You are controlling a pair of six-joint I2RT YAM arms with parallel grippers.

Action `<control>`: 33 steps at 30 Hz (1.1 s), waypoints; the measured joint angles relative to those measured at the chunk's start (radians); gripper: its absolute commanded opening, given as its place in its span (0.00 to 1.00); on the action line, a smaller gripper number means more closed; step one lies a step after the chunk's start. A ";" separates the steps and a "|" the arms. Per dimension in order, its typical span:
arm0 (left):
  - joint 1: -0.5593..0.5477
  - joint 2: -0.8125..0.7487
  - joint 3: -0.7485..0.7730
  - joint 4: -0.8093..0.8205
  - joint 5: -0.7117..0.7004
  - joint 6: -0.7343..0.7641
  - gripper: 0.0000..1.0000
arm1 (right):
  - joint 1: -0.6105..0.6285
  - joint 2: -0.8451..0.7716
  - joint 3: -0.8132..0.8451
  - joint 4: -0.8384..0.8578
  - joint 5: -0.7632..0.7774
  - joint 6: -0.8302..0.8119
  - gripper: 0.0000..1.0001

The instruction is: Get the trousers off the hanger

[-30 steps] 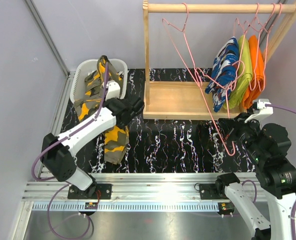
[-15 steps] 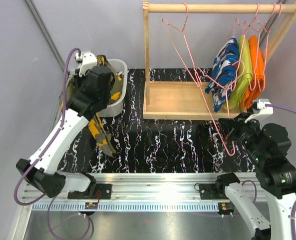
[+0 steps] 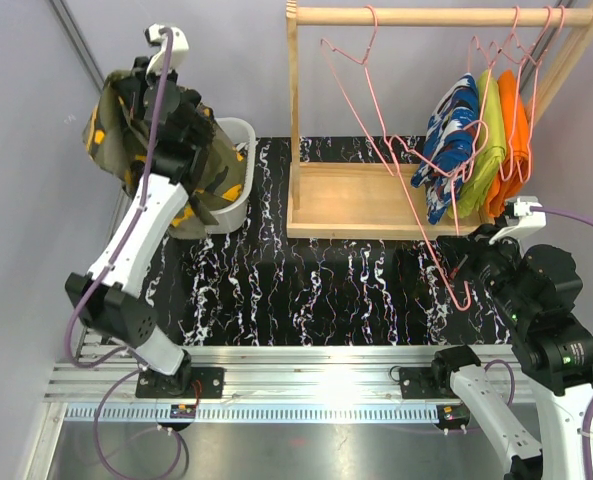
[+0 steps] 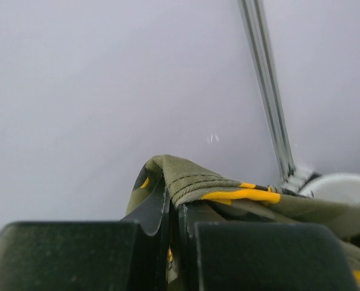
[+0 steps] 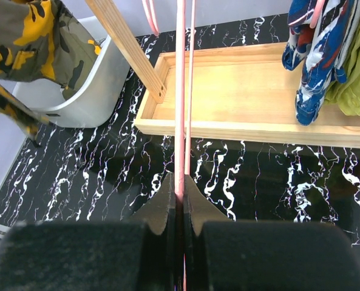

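Observation:
My left gripper [image 3: 131, 100] is raised high at the back left, shut on the olive camouflage trousers [image 3: 201, 180], which hang from it over the white basket [image 3: 240, 132]. In the left wrist view a folded edge of the trousers [image 4: 216, 185] is pinched between the jaws of the gripper [image 4: 175, 203]. My right gripper [image 3: 463, 262] is shut on the lower end of an empty pink wire hanger [image 3: 416, 190], hanging from the rail at a slant; the hanger's wire [image 5: 180, 91] runs into the gripper [image 5: 181, 188]. Blue printed trousers [image 3: 451, 140] hang on another hanger.
A wooden rack with a top rail [image 3: 426, 15] and a base tray [image 3: 346, 200] stands at the back. A lime-green garment [image 3: 486, 140] and an orange garment [image 3: 511, 130] hang beside the blue trousers. The floor mat [image 3: 326, 290] is black marble-patterned.
My left arm has swung up and back to the left, lifting the camouflage trousers off the mat to above the basket. The right arm and hanger have stayed put.

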 measured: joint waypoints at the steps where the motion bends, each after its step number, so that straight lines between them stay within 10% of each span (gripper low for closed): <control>1: 0.008 0.040 0.042 0.039 0.019 0.045 0.00 | 0.000 0.000 0.000 0.000 -0.003 0.000 0.00; 12: 0.088 0.280 0.289 0.198 0.158 0.200 0.00 | 0.000 0.006 -0.002 0.000 -0.016 0.000 0.00; 33: 0.148 0.639 0.790 -0.090 0.196 -0.295 0.00 | 0.000 0.050 -0.034 -0.002 -0.017 0.001 0.00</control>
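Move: The basket the camouflage trousers are being brought to has its middle about 7 cm ahead of the left hand, 10 cm to its right and some 42 cm below. Level with the basket's middle, the rack's left post stands about 21 cm to its right, and the middle of the rack's wooden tray about 40 cm to its right. From the right hand, the basket lies roughly 28 cm ahead, 48 cm left and 28 cm below. The camouflage trousers, still pinched at one end, are carried high and forward over the basket towards the far wall by the left hand, about 16 cm out. The hand climbs some 4 cm, then sinks most of that again as its fingers tip up close to 20 degrees. The right hand keeps its grip on the empty pink hanger, easing down 2 cm and slightly forward. ##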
